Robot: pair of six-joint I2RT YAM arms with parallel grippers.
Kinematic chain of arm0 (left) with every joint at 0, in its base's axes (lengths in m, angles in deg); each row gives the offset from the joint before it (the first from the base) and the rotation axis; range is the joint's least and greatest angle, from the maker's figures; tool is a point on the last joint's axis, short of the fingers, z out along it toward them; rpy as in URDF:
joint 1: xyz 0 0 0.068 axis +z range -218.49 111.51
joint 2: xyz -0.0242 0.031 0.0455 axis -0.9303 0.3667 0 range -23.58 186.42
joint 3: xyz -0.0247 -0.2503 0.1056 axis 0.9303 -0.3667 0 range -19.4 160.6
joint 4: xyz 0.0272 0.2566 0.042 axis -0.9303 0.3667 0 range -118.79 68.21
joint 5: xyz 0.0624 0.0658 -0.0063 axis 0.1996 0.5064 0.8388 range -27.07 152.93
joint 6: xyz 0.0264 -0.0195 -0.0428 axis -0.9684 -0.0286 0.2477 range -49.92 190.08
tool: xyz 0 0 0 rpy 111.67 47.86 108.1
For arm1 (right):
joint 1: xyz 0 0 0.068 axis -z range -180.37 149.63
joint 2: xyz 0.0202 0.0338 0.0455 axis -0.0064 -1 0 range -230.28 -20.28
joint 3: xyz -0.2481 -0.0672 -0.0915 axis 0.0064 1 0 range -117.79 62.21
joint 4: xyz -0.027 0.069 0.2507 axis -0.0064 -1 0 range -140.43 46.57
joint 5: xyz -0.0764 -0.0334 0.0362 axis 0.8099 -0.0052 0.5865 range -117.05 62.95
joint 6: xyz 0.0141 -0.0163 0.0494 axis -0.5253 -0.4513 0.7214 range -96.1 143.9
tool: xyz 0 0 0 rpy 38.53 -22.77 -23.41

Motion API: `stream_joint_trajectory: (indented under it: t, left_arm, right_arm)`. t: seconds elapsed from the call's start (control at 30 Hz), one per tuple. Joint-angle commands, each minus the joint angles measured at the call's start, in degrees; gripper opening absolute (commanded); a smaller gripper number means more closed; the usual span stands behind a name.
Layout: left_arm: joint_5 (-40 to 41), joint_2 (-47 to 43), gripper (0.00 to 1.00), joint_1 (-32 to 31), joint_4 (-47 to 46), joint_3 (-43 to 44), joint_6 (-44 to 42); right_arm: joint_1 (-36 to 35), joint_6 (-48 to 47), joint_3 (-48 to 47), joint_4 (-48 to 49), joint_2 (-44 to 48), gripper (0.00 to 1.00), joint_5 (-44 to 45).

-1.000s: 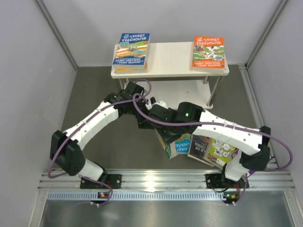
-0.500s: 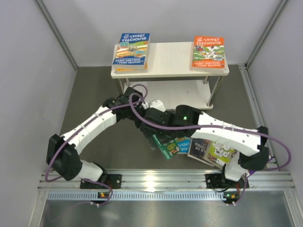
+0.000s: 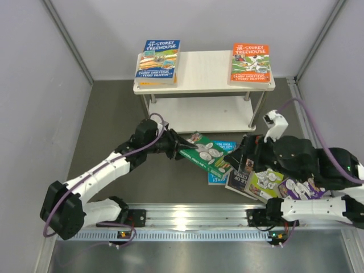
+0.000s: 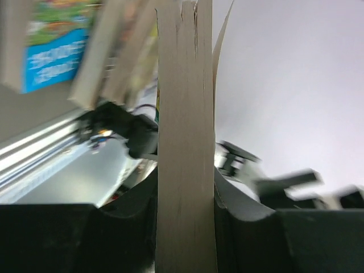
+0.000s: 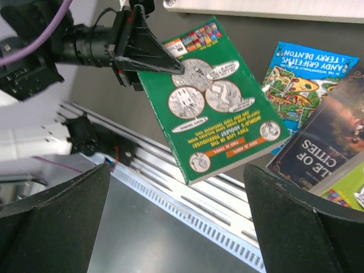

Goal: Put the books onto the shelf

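My left gripper (image 3: 183, 149) is shut on one edge of a green book (image 3: 209, 157) and holds it lifted and tilted above the floor. In the left wrist view the book's page edge (image 4: 185, 142) runs up between the black fingers (image 4: 128, 227). The right wrist view shows the green book's back cover (image 5: 219, 102) with the left gripper (image 5: 170, 63) pinching its top corner. My right gripper (image 3: 242, 154) stands open and empty to the right of that book, its fingers (image 5: 51, 210) wide apart. On top of the shelf (image 3: 205, 71) lie a blue book (image 3: 158, 60) and an orange book (image 3: 250, 63).
On the floor under and beside the green book lie a blue book (image 3: 226, 149), a dark brown book (image 3: 241, 177) and a lime book (image 3: 267, 183). The shelf's lower board (image 3: 199, 116) sits just behind. A metal rail (image 3: 187, 216) runs along the near edge, and grey walls close in both sides.
The left gripper has shut on the green book. The right gripper has opened, let go of it and drawn back to the right. The book now hangs from the left gripper alone.
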Motion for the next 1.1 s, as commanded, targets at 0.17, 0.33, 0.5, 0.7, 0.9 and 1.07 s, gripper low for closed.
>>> stream_joint_trajectory:
  t: [0.17,0.33,0.5,0.7,0.9,1.07]
  left_arm:
    - [0.0,-7.0,0.00,0.3,-46.0,-6.6,24.5]
    - [4.2,-10.7,0.00,0.3,-52.0,-8.7,30.8]
    - [2.8,-12.2,0.00,0.5,-49.0,-5.1,27.8]
    - [1.0,-12.2,0.00,0.5,-42.4,-0.3,22.7]
    - [0.8,-13.7,0.00,0.5,-32.9,3.9,15.8]
    - [0.5,-14.8,0.00,0.5,-25.3,6.5,10.3]
  right_arm:
    - [0.0,8.8,15.7,18.7,16.6,1.00,2.6]
    - [0.1,3.4,17.4,28.8,20.8,1.00,2.2]
    - [0.0,3.2,9.2,25.6,14.2,1.00,5.0]
    - [0.1,11.1,9.4,26.0,8.0,1.00,1.6]
    - [0.1,17.4,12.5,25.3,7.2,1.00,1.6]
    - [0.1,17.9,12.9,24.9,10.1,1.00,4.8]
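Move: My left hand already holds the green book by its left end; the book's middle lies about 7 cm right, 2 cm back and 2 cm below that hand. My open right hand waits higher, with that middle some 6 cm ahead, 10 cm to its left and 14 cm below. Down on the table, the blue book lies about 14 cm ahead and 3 cm left of my right hand, the dark book 8 cm ahead and 7 cm right, both some 33 cm below. Keeping my pinch on the green book, I raise my left hand about 17 cm, swinging its fingers up some 30 degrees to near level and rolling the book's forward edge up. My wide-open right hand eases slightly right, rises about 8 cm, then comes down and about 5 cm left towards the book's free right end, its fingers levelling to point across at it. ##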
